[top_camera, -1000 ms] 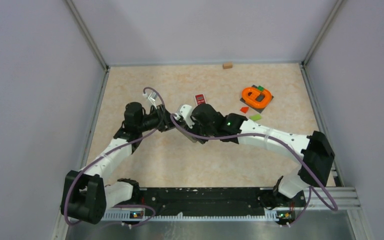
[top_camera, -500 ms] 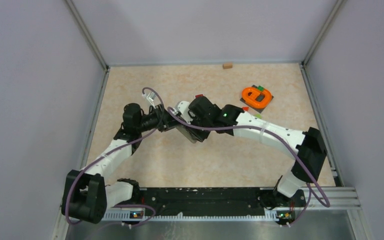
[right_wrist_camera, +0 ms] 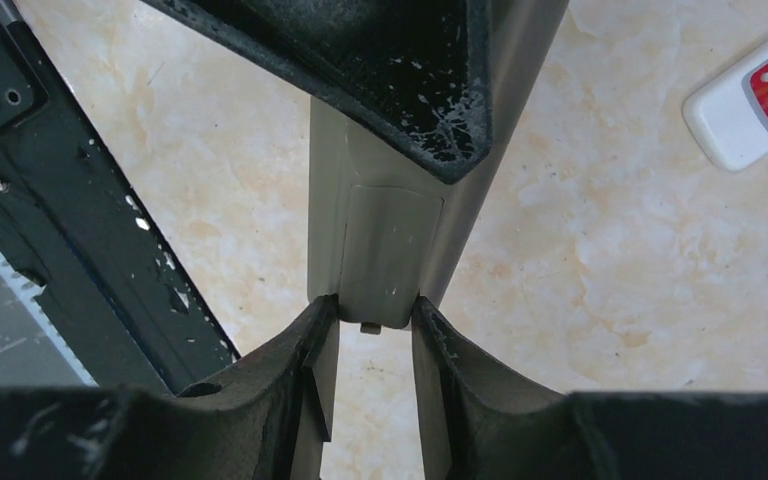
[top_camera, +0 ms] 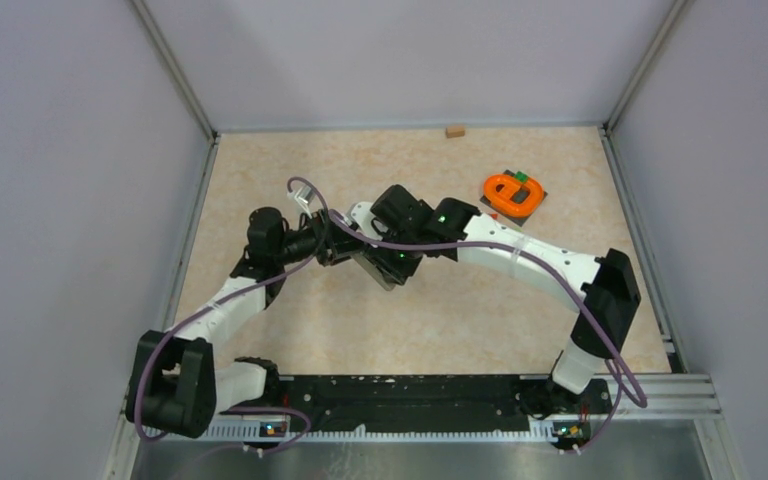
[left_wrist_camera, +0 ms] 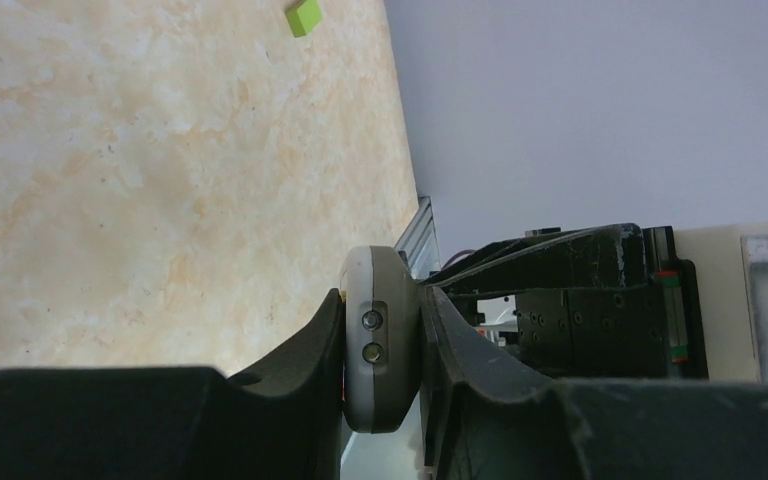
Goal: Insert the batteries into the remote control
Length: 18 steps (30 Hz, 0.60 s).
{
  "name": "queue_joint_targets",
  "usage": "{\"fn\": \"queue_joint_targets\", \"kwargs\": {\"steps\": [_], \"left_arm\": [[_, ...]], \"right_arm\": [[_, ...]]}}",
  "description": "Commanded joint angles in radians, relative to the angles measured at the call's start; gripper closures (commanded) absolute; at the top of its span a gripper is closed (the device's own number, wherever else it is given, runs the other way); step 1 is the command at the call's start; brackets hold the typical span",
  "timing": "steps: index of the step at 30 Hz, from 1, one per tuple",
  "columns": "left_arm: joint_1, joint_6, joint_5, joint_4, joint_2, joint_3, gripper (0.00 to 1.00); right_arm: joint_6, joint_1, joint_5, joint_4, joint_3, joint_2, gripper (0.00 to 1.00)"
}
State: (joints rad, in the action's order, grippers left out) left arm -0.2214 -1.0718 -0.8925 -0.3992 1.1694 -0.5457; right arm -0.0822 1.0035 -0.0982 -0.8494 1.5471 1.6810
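My left gripper (left_wrist_camera: 382, 297) is shut on the rounded end of a grey remote control (left_wrist_camera: 380, 350) and holds it above the table. From the other side my right gripper (right_wrist_camera: 375, 305) meets it. Its fingertips (right_wrist_camera: 326, 312) press on both sides of the end of the remote's battery cover (right_wrist_camera: 392, 250). In the top view the two grippers meet at mid-table, the left gripper (top_camera: 338, 245) next to the right gripper (top_camera: 390, 265), with the dark remote control (top_camera: 378, 270) between them. No batteries are in view.
A white remote with red buttons (right_wrist_camera: 750, 100) lies on the table beyond the held one. An orange ring-shaped piece (top_camera: 510, 195) on a dark plate sits at the back right, a small wooden block (top_camera: 454, 131) by the back wall, a green block (left_wrist_camera: 304, 17) far off.
My right arm has shifted slightly left and forward; its gripper is still at the held remote, and the arm now hides the white remote in the top view. The left arm has barely moved.
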Motion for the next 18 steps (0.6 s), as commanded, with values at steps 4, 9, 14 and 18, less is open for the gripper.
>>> {"fn": "queue_joint_targets", "kwargs": {"steps": [4,9,14,18], "left_arm": [[-0.008,-0.23,-0.179,-0.281,0.011,-0.001,1.0],[0.003,-0.25,-0.181,-0.322,0.024,0.007,1.0],[0.015,-0.207,-0.186,-0.272,0.024,0.0,1.0],[0.026,-0.171,-0.185,-0.23,0.018,-0.005,1.0]], "right_arm": [[-0.002,0.009,-0.074,0.047,0.042,0.071,0.62],[0.001,0.007,-0.061,0.049,0.041,0.064,0.57],[0.008,0.008,-0.044,0.059,0.041,0.044,0.46],[0.016,0.004,-0.051,0.103,0.021,-0.002,0.23]]}}
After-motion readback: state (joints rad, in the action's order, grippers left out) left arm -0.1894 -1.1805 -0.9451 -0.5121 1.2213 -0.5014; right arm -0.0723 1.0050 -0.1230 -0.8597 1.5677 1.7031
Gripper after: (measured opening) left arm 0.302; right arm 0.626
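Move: At the lower end of the grey remote, the right fingertips straddle the battery cover, whose middle is about 2 cm ahead and 1 cm left, at roughly their own height. From that hand the red remote lies on the table some 15 cm ahead, 4 cm right and 15 cm below, and the red piece some 13 cm ahead, 24 cm right and as low. For the left hand, gripping the remote's head, the cover is about 4 cm back, 4 cm right and 2 cm lower. Spreading its fingers from about a third to nearly two thirds open, the right hand frees the cover end of the remote and otherwise stays in place, within half a centimetre. The left hand keeps its grip on the remote's head, sinks about 1 cm and tilts roughly 5 degrees. ##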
